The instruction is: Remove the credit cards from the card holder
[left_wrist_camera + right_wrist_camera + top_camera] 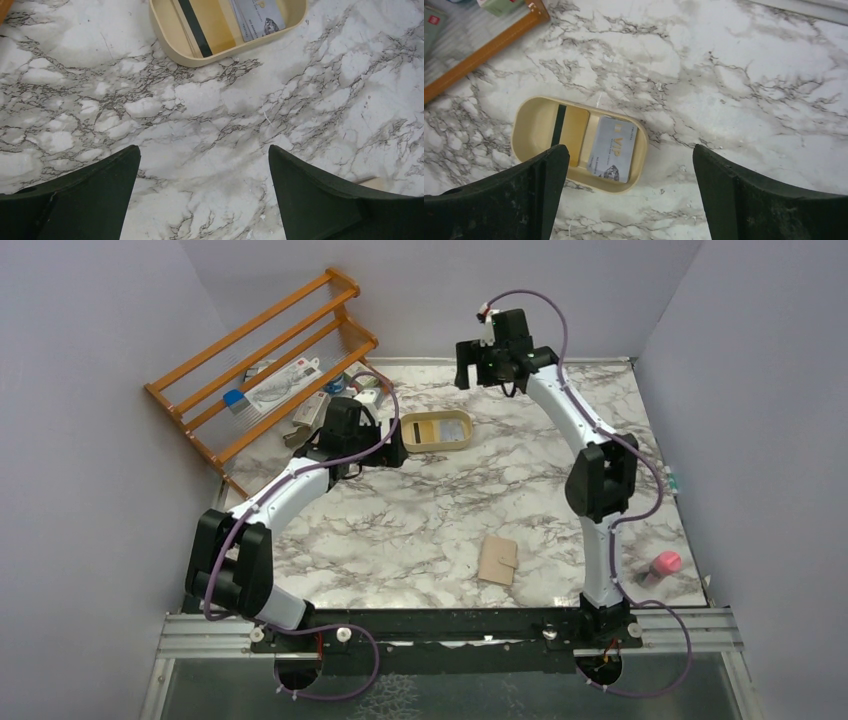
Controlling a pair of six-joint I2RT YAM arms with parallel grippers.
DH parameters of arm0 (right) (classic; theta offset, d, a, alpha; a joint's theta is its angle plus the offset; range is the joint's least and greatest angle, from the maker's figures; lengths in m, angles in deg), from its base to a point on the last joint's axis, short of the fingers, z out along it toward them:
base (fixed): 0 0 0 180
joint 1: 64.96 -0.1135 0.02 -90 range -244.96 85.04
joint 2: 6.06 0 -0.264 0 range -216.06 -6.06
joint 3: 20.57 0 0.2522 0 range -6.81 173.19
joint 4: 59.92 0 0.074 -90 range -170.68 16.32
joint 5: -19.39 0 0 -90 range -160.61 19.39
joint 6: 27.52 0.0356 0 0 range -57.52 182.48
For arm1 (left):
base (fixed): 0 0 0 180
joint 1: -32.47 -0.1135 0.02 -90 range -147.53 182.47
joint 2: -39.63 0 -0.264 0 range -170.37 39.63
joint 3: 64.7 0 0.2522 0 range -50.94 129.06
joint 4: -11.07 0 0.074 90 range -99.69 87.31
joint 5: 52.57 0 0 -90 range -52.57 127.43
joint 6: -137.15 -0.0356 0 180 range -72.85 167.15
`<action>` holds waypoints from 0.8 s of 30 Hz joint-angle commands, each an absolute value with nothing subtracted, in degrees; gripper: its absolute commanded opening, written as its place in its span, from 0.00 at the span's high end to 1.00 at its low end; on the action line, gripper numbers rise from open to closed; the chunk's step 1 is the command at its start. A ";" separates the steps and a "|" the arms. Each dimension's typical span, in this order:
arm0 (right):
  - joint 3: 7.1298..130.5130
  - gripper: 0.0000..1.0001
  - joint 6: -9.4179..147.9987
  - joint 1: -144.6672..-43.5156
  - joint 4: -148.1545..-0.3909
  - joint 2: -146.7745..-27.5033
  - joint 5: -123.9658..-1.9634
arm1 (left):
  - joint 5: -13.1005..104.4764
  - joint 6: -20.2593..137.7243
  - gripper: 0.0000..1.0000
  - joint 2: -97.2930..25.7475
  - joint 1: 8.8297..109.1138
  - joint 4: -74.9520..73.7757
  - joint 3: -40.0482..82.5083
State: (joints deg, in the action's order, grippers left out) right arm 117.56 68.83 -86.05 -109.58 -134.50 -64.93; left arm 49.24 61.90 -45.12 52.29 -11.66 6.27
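The tan card holder (pixel 498 560) lies flat on the marble table, near the front and right of centre, with no gripper by it. Two credit cards lie in the oval cream tray (pixel 436 431): a yellowish one with a black stripe (pixel 570 131) and a light grey-blue one (pixel 614 147); both also show in the left wrist view, striped card (pixel 210 25) and grey-blue card (pixel 260 17). My right gripper (pixel 629 150) hangs open and empty high above the tray (pixel 642 150). My left gripper (pixel 204 150) is open over bare marble just left of the tray (pixel 170 42).
An orange wooden rack (pixel 260 350) with packets stands at the back left; its rail shows in the right wrist view (pixel 484 45). A pink bottle (pixel 665 563) stands at the right front edge. Grey walls close in the table on three sides.
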 commanded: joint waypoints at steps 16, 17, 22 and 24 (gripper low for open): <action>47.87 0.00 102.92 -108.78 -115.39 -78.56 -84.29 | 46.29 58.23 0.01 -35.32 51.72 -11.77 3.10; 45.77 0.00 105.15 -109.32 -117.12 -76.53 -84.27 | 44.71 56.63 0.01 -35.40 51.72 -12.12 4.21; 35.40 0.00 110.75 -109.69 -119.65 -66.87 -84.59 | 33.31 52.48 0.01 -35.08 50.46 -8.35 6.98; 33.61 0.00 111.28 -109.63 -119.44 -66.35 -84.00 | 31.81 51.44 0.01 -34.99 48.99 -4.41 6.59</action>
State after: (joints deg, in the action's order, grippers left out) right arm 36.23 105.11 -109.65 -117.07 -68.34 -81.04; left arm 40.83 55.95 -36.33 51.37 -10.79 4.63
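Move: From the right hand, the card holder lies about 40 cm back, 7 cm to the right and 15 cm below. The cream tray stands roughly 2 cm back and 6 cm left of that hand, 14 cm below; the pink bottle is about 25 cm right of the card holder and 3 cm nearer the base. From the left hand, the card holder is some 23 cm back, 17 cm right and 12 cm below. The wide-open right hand rises, then sweeps back some 38 cm and down over the card holder; left rises. ##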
